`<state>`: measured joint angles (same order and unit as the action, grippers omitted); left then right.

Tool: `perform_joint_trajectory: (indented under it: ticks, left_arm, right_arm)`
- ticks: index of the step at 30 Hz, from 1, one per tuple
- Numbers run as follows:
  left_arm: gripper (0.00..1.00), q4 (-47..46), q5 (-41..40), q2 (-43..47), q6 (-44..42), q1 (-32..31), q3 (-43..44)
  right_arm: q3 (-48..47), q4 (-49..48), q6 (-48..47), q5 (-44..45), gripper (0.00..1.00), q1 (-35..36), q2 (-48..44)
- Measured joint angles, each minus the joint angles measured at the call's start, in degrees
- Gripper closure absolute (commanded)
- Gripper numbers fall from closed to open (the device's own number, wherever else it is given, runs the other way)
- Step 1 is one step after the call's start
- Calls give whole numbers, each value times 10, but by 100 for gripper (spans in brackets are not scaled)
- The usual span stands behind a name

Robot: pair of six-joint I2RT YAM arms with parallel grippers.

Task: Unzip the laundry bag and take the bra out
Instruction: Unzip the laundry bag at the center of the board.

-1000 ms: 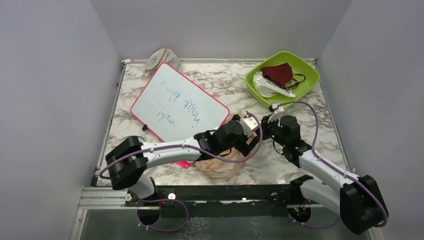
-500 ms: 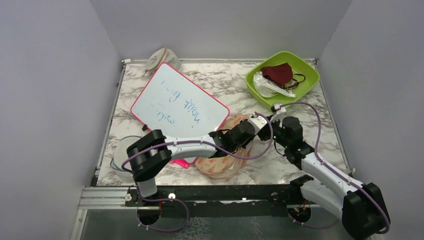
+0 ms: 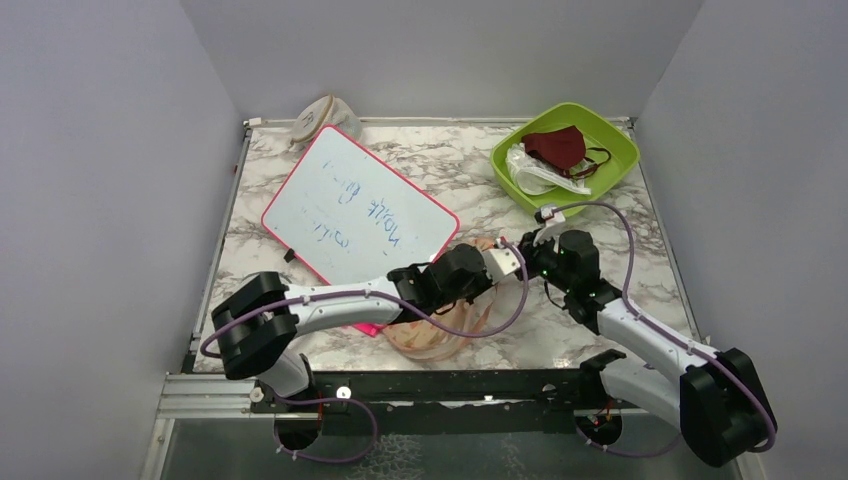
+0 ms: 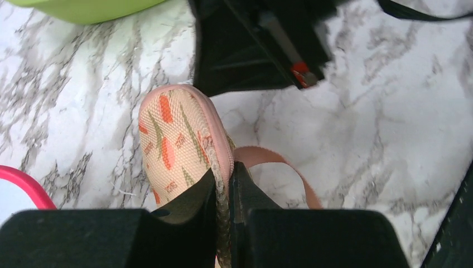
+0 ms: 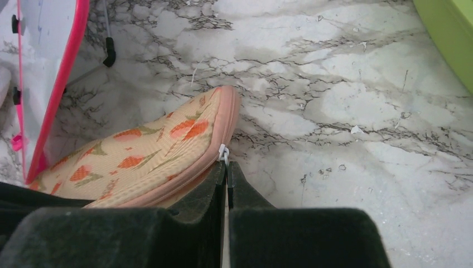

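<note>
The laundry bag (image 3: 438,336), peach with orange and green prints and pink zip edging, lies at the table's front centre, partly under my left arm. In the left wrist view my left gripper (image 4: 224,174) is shut on the edge of the bag (image 4: 174,139), with the zip seam pinched between its jaws. A pink strap loop (image 4: 281,163) lies beside it. My right gripper (image 5: 226,166) is shut on the small white zip pull (image 5: 223,152) at the bag's (image 5: 139,159) rounded end. From above, both grippers (image 3: 508,260) (image 3: 532,262) meet at the bag's right end. The bra is hidden.
A pink-framed whiteboard (image 3: 360,210) lies left of the bag. A green bowl (image 3: 618,140) at the back right holds a maroon mask (image 3: 555,147) and a clear wrapper (image 3: 535,174). A beige rounded fabric thing (image 3: 322,118) sits at the back left.
My left gripper has shut on the bag's zip edge, after reaching toward the right gripper and drawing back slightly. The right gripper has stayed shut at the bag's end.
</note>
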<state>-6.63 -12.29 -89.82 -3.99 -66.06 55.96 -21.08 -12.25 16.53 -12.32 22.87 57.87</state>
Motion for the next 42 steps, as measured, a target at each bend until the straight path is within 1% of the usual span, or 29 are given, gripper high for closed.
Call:
perform_joint_trajectory:
  ticks: [3,8,12,16,18,21,25,30,31,33,34,36,39,40,41,42]
  left_arm:
    - [100,-5,50,28,-35,0,-24]
    - [100,-19,117,47,-82,2,-35]
    - [100,-41,139,56,-103,6,-45]
    - [100,-49,144,56,-112,8,-42]
    - [100,-49,144,56,-114,8,-41]
    - [100,-49,144,56,-114,8,-40]
    - [100,-47,136,54,-114,6,-35]
    - [100,0,99,12,-131,1,29]
    - [98,12,95,1,-137,0,45]
    - [83,28,93,-16,-148,0,64]
    - [74,32,93,-20,-153,0,66]
    - [60,44,93,-24,-153,-1,66]
    - [38,60,93,-33,-138,-5,66]
    - [34,62,93,-35,-128,-5,65]
    - [24,63,93,-37,-119,-6,64]
    - [19,63,92,-37,-105,-7,64]
  right_arm:
    - [0,-13,-21,0,99,0,8]
    - [0,-55,-65,-7,99,0,21]
    - [0,-119,-80,-45,99,0,68]
    - [9,-202,-69,-84,99,0,114]
    - [15,-225,-64,-89,99,0,125]
    - [23,-230,-61,-78,99,0,113]
    - [21,-198,-61,-39,99,-1,66]
    - [12,-144,-51,33,99,-18,25]
    - [12,-137,-47,45,99,-24,17]
    - [14,-118,-41,67,99,-31,-1]
    - [15,-110,-41,74,99,-32,-12]
    - [16,-90,-42,83,99,-33,-35]
    - [18,-61,-44,87,99,-35,-66]
    - [20,-52,-44,87,99,-35,-77]
    - [22,-43,-44,86,99,-35,-88]
    - [26,-35,-44,85,99,-35,-99]
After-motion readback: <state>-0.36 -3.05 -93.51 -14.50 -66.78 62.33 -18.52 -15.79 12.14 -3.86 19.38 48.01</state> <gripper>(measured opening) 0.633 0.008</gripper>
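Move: My right hand already holds the zip pull; the bag's far tip, where the zip leads, is about 3 cm ahead and 4 cm left of it, slightly below. The green basket's middle is some 20 cm ahead and 9 cm right of that hand. From my left hand, pinching the bag's rim, the zip pull is about 5 cm ahead and 6 cm right, and the bag's body some 4 cm back, 8 cm left and lower. With the pull still pinched, I work my right hand forward and about 3 cm left towards the bag's tip, then sweep it some 7 cm right while rising about 4 cm, fingers tipping up. My left hand keeps its pinch on the rim as it backs off 3 cm, rising and turning clockwise, eases forward and right, then sinks and opens wide, letting go. ##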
